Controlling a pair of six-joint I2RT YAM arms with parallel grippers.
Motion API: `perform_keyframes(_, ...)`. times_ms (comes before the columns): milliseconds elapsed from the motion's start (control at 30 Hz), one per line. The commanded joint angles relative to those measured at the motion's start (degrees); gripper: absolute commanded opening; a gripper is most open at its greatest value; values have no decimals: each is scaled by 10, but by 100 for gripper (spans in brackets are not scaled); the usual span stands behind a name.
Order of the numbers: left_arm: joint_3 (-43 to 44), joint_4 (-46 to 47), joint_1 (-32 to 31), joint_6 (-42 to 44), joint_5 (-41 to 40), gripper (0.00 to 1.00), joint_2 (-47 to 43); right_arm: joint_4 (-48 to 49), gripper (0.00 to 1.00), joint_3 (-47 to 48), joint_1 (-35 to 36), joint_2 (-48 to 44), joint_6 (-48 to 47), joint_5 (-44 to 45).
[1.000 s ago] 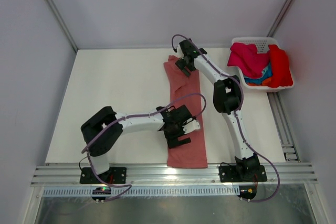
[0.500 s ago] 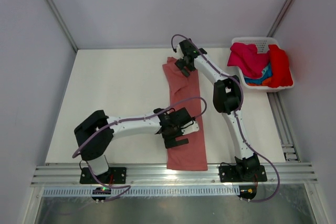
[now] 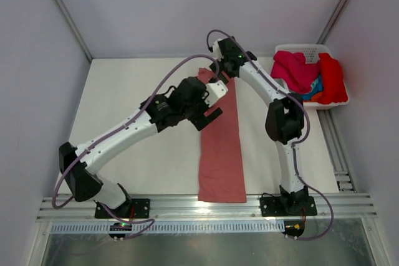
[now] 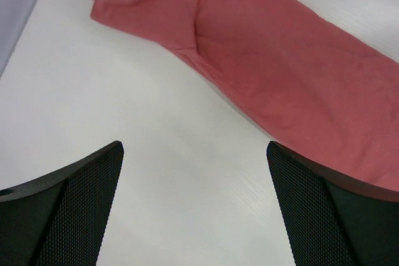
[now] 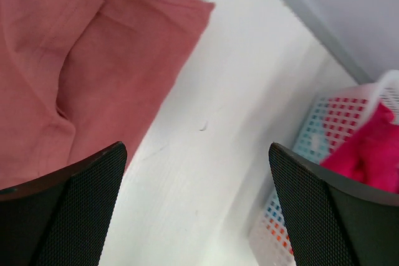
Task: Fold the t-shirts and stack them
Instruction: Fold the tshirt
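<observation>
A salmon t-shirt (image 3: 221, 147), folded lengthwise into a long narrow strip, lies flat on the white table (image 3: 137, 116), running from the far middle to the near edge. My left gripper (image 3: 214, 105) hovers open by the strip's far half at its left edge. In the left wrist view the left gripper (image 4: 194, 216) has bare table between its fingers and the t-shirt (image 4: 280, 66) beyond. My right gripper (image 3: 222, 73) is open above the strip's far end. In its own view the right gripper (image 5: 196, 216) frames bare table, with the t-shirt (image 5: 81, 73) to the left.
A white plastic basket (image 3: 299, 47) at the far right holds magenta (image 3: 296, 70), red (image 3: 333, 79), blue (image 3: 317, 86) and orange (image 3: 302, 98) t-shirts. The basket (image 5: 324, 129) sits close to the right gripper's right finger. Grey walls enclose the table; an aluminium rail runs along the near edge.
My left arm has swung from the near half of the salmon t-shirt up to its far half. The right gripper has risen at the far end. Both stayed open.
</observation>
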Motion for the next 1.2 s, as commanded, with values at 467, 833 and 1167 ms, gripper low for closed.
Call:
perform_keyframes(467,-169,-56,-31,104,250,99,-73,255,99,-531,-1,-538,-33,241)
perform_keyframes(833,-126,-69,-237,117,213,99,68,325,99,-678,-64,-576,-6,194)
perform_keyframes(1167,-65,-22,-295,14,126,99,171,343,99,-691,-70,-547,-19,201)
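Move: The folded t-shirt's near hem lies about 26 cm back from the left gripper, some 4 cm to its right and 24 cm below. The bunched far end is about 22 cm ahead of this gripper and 4 cm to its right, equally low. From the right gripper, the near hem is roughly 50 cm back, 3 cm left and 12 cm down; the basket stands about 30 cm to its right and 1 cm back, some 8 cm lower. Bring the left gripper back about 24 cm and down some 18 cm, easing a little to the right, to hover over the t-shirt's near hem; turn it clockwise on the way and keep its fingers open. Meanwhile lift the open right gripper away from the far end, swing it back and right towards the basket's near side, then let it sink partway, its fingers tipped up some 20 degrees. ##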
